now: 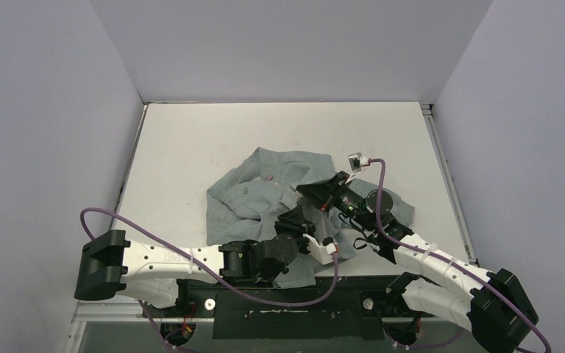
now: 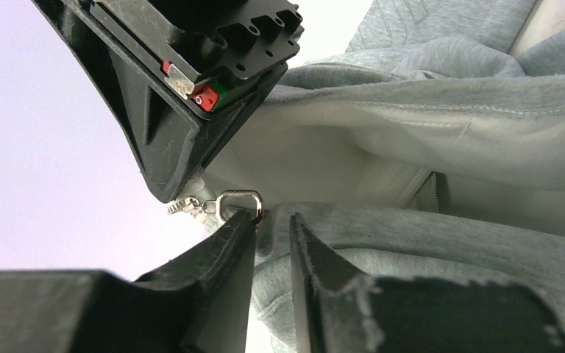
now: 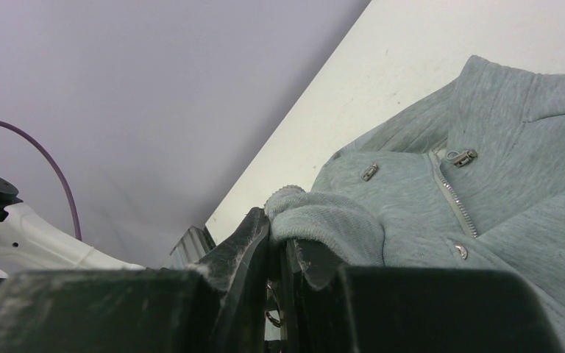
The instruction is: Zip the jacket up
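The grey jacket [image 1: 265,184] lies crumpled in the middle of the table. My right gripper [image 1: 307,193] is shut on a rolled ribbed edge of the jacket [image 3: 324,217], which folds over its fingertips [image 3: 254,228]. My left gripper [image 1: 299,213] sits just below it. In the left wrist view the left gripper [image 2: 272,218] has its jaws a narrow gap apart, and grey jacket fabric [image 2: 449,243] shows in the gap. The metal zipper pull ring [image 2: 239,202] rests at the tip of the left finger. Whether anything is pinched I cannot tell. Zipper teeth [image 3: 456,202] run up the front.
The white table [image 1: 191,140] is enclosed by pale walls on three sides. A black rail [image 1: 287,301] runs along the near edge between the arm bases. A purple cable [image 1: 379,184] loops over the right wrist. The right gripper's body [image 2: 176,110] hangs close above the left fingers.
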`<state>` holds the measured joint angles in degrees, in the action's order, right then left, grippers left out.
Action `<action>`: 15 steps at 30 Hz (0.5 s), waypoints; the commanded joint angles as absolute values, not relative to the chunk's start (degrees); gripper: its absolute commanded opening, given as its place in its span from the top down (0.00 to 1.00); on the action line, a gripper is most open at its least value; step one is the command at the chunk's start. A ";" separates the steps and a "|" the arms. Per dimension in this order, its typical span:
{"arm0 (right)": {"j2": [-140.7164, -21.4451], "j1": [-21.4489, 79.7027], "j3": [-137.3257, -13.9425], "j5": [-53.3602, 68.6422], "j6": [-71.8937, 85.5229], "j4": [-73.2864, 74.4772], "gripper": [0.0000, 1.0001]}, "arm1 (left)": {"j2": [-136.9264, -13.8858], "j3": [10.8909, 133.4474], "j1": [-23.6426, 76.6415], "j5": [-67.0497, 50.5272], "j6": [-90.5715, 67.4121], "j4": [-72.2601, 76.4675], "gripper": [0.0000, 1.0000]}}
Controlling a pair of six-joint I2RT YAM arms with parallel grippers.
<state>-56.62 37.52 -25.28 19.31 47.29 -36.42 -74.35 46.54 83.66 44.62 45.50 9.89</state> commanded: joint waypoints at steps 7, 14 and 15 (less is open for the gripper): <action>-56.55 37.27 -25.33 18.98 47.34 -41.40 1.00 | -72.96 49.73 83.86 44.47 41.49 13.20 0.93; -56.95 37.27 -25.37 19.11 47.54 -41.75 1.00 | -69.78 50.71 81.78 39.67 34.78 12.05 1.00; -57.00 37.27 -25.34 19.15 47.55 -41.75 1.00 | -69.26 50.71 81.36 39.07 33.67 12.00 1.00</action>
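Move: The ring of the zip pull hangs right at the left fingertips, about 1 cm ahead of the hand point and 1 cm above it, with no clear offset sideways. The slider it hangs from is some 2 cm ahead and 3 cm up, and the right gripper's fingertips, holding the jacket just above that, are roughly 3 cm ahead and 4 cm up. From the right hand, the ring lies about 2 cm back and 3 cm below. Almost in place, the left hand shuts its slightly open fingers, one above the other, on the lower end of the pull ring. As they come together it eases up about 1 cm and rolls its left side down by some 10 degrees. The right hand stays still and keeps its pinch on the jacket beside the slider. ##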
